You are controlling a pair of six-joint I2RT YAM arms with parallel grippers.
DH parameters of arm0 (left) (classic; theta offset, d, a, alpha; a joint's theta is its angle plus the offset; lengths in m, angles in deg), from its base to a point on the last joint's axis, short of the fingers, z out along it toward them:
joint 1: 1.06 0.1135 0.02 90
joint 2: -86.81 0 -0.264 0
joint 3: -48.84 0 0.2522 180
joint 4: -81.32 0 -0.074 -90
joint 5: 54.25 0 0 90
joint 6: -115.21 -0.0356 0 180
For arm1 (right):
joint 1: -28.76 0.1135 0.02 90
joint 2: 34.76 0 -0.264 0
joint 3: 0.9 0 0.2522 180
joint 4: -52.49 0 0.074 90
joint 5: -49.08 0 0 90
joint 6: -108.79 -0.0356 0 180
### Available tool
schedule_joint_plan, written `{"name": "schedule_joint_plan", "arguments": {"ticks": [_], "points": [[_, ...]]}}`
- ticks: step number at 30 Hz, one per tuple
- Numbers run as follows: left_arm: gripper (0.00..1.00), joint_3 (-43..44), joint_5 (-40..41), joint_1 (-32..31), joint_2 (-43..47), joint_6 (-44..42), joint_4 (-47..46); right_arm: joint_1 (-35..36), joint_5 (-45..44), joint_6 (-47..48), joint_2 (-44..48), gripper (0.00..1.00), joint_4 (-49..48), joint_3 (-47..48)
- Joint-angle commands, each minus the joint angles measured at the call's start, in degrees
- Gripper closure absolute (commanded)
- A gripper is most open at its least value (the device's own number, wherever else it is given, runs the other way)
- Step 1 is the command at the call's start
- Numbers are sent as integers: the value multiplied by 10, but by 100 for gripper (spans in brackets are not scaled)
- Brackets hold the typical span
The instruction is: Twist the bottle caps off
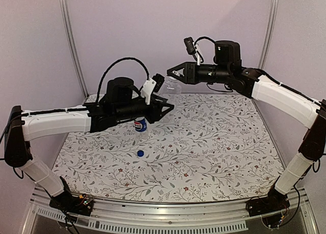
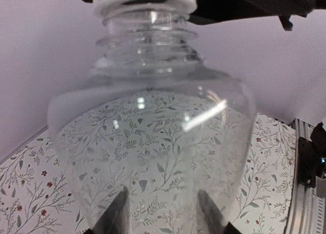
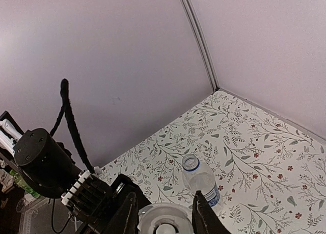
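My left gripper (image 1: 168,105) is shut on the plain clear bottle (image 2: 153,142) and holds it in the air above the back of the table. Its fingers (image 2: 114,216) show through the bottle's body. My right gripper (image 1: 171,72) is shut on that bottle's white cap (image 2: 145,0), with a fingertip (image 3: 127,213) on either side of the cap (image 3: 165,221). The Pepsi bottle (image 1: 140,125) stands upright on the table with its mouth open; it also shows in the right wrist view (image 3: 201,180). The blue cap (image 1: 140,153) lies on the table in front of it.
The table has a floral cloth (image 1: 214,142) and pale walls on three sides. A metal rail (image 1: 168,218) runs along the near edge by the arm bases. The left arm's cable (image 3: 71,127) loops up near the held bottle.
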Motion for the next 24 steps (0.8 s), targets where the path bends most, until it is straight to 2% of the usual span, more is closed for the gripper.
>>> {"name": "schedule_joint_plan", "arguments": {"ticks": [1,4,9,15,18,21,24], "points": [[76,10,-23,-7,7,-10,-14,-11,40,22,5,87,-9,-21],[76,8,-63,-5,12,-17,-22,-31,102,39,18,94,-26,-40],[76,7,-155,6,21,-21,-34,-48,195,114,41,95,-17,-54],[76,-8,-323,28,20,0,-86,-50,304,233,51,89,22,-62],[76,-20,-418,32,16,19,-129,-53,380,251,44,88,22,-59],[76,-20,-472,32,8,32,-147,-56,436,255,29,87,22,-51],[76,-20,-492,33,3,36,-153,-57,461,256,22,86,22,-46]]}}
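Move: The left hand still holds the clear bottle, whose white cap sits roughly 11 cm above that hand, about 3 cm ahead and 3 cm to its right. The white cap is already between the right hand's pads, level with them in every direction. From the left hand, the uncapped Pepsi bottle stands some 12 cm ahead, 12 cm left and 19 cm lower; the loose blue cap lies about 12 cm left, neither ahead nor back, 30 cm below. Backwards towards the bases, both hands travel together some 9 cm, drifting slightly right, the left hand keeping its hold on the clear bottle and the right its pinch on the white cap. As they go they turn against each other: the left wrist swings clockwise and the right counter-clockwise, each about 35 degrees, to unscrew the cap; the right fingers also tip upward. ##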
